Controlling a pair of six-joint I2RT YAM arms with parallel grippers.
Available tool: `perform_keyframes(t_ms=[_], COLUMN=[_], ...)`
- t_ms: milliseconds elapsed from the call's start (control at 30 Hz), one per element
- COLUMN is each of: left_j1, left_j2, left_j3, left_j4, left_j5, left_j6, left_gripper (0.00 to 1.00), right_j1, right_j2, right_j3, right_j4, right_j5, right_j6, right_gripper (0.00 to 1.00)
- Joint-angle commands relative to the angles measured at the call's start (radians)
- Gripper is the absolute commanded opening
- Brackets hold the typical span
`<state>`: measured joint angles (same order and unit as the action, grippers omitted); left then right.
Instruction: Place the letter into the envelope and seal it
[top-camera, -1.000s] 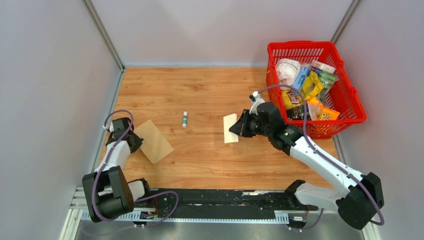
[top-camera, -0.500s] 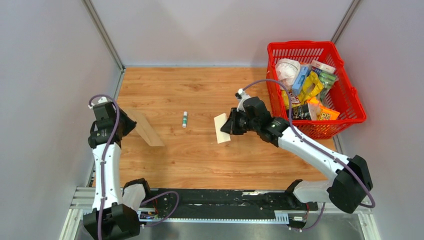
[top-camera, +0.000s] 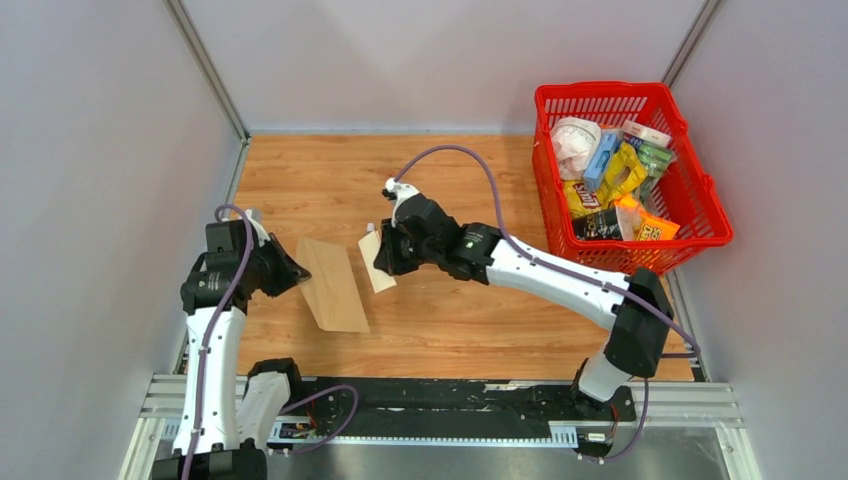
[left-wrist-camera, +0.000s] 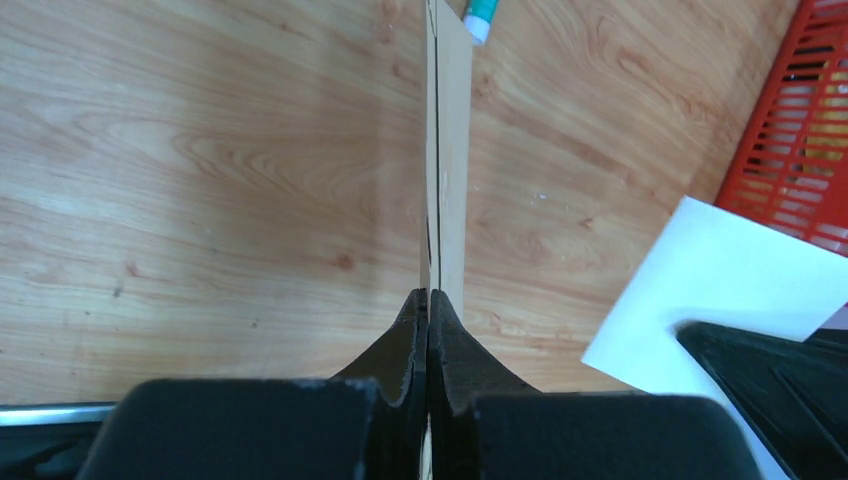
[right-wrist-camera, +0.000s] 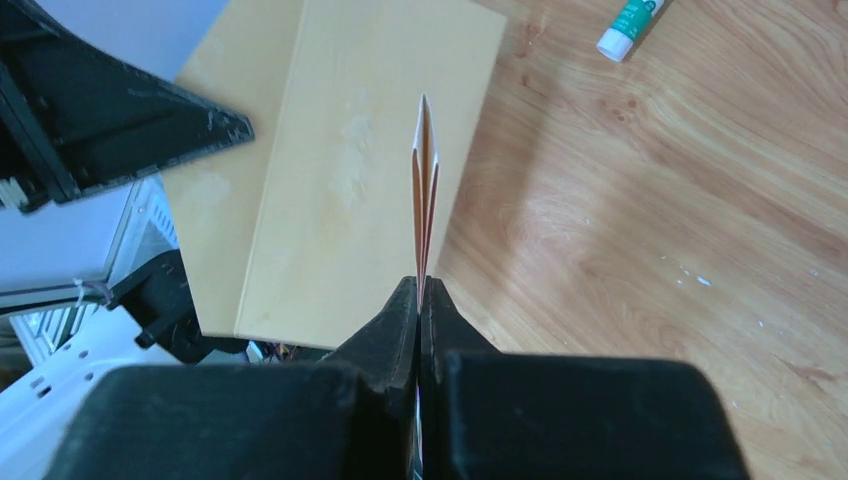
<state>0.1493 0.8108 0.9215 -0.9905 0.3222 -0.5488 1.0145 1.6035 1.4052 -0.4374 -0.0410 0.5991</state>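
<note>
The tan envelope hangs off the table at centre left, and my left gripper is shut on its left edge. In the left wrist view the envelope runs edge-on straight out from the left gripper. The pale folded letter sits just right of the envelope, with my right gripper shut on it. In the right wrist view the letter stands edge-on in the right gripper, in front of the envelope's flat face. Letter and envelope are close but apart.
A glue stick lies on the wood beyond the letter, mostly hidden by the letter in the top view. A red basket full of packets stands at the back right. Grey walls close in left, right and back.
The right arm has carried the letter left across the table to the envelope. The left arm has lifted the envelope and swung it right, toward the letter.
</note>
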Motion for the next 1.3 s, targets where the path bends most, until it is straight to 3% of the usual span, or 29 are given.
perform_keyframes(t_ms=[0,500,1267], left_j1=[-0.043,-0.105,-0.123], left_j2=[-0.027,-0.050,-0.019], left_j3=[-0.039,-0.090,-0.058], left_j4=[0.024,0.118,0.151], left_j5=[0.055,0.095,0.103], left_j6=[-0.066,-0.180,-0.211], left_gripper=[0.00,0.00,0.00], right_j1=[0.053,0.114,0.173], right_j2=[0.067,0.219,0.332], right_j3=[0.121,0.262,0.403], right_j4=[-0.026,-0.020,-0.067], right_j5=[0.153,0.328,0.343], right_j6=[0.059,0.218,0.168], right_gripper=[0.00,0.00,0.00])
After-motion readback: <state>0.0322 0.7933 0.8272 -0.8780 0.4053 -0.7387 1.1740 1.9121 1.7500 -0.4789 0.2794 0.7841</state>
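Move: The right hand still holds the letter; the middle of the envelope, its goal, is about 9 cm to its left, 3 cm back and roughly 5 cm lower. From the left hand, which keeps hold of the raised envelope, the letter is some 14 cm to the right and 2 cm ahead, about level. The glue stick lies on the table about 15 cm ahead of the right hand, 3 cm to its left and some 17 cm below. Right hand carries the letter about 9 cm left to the envelope, which the left shifts 4 cm right. ##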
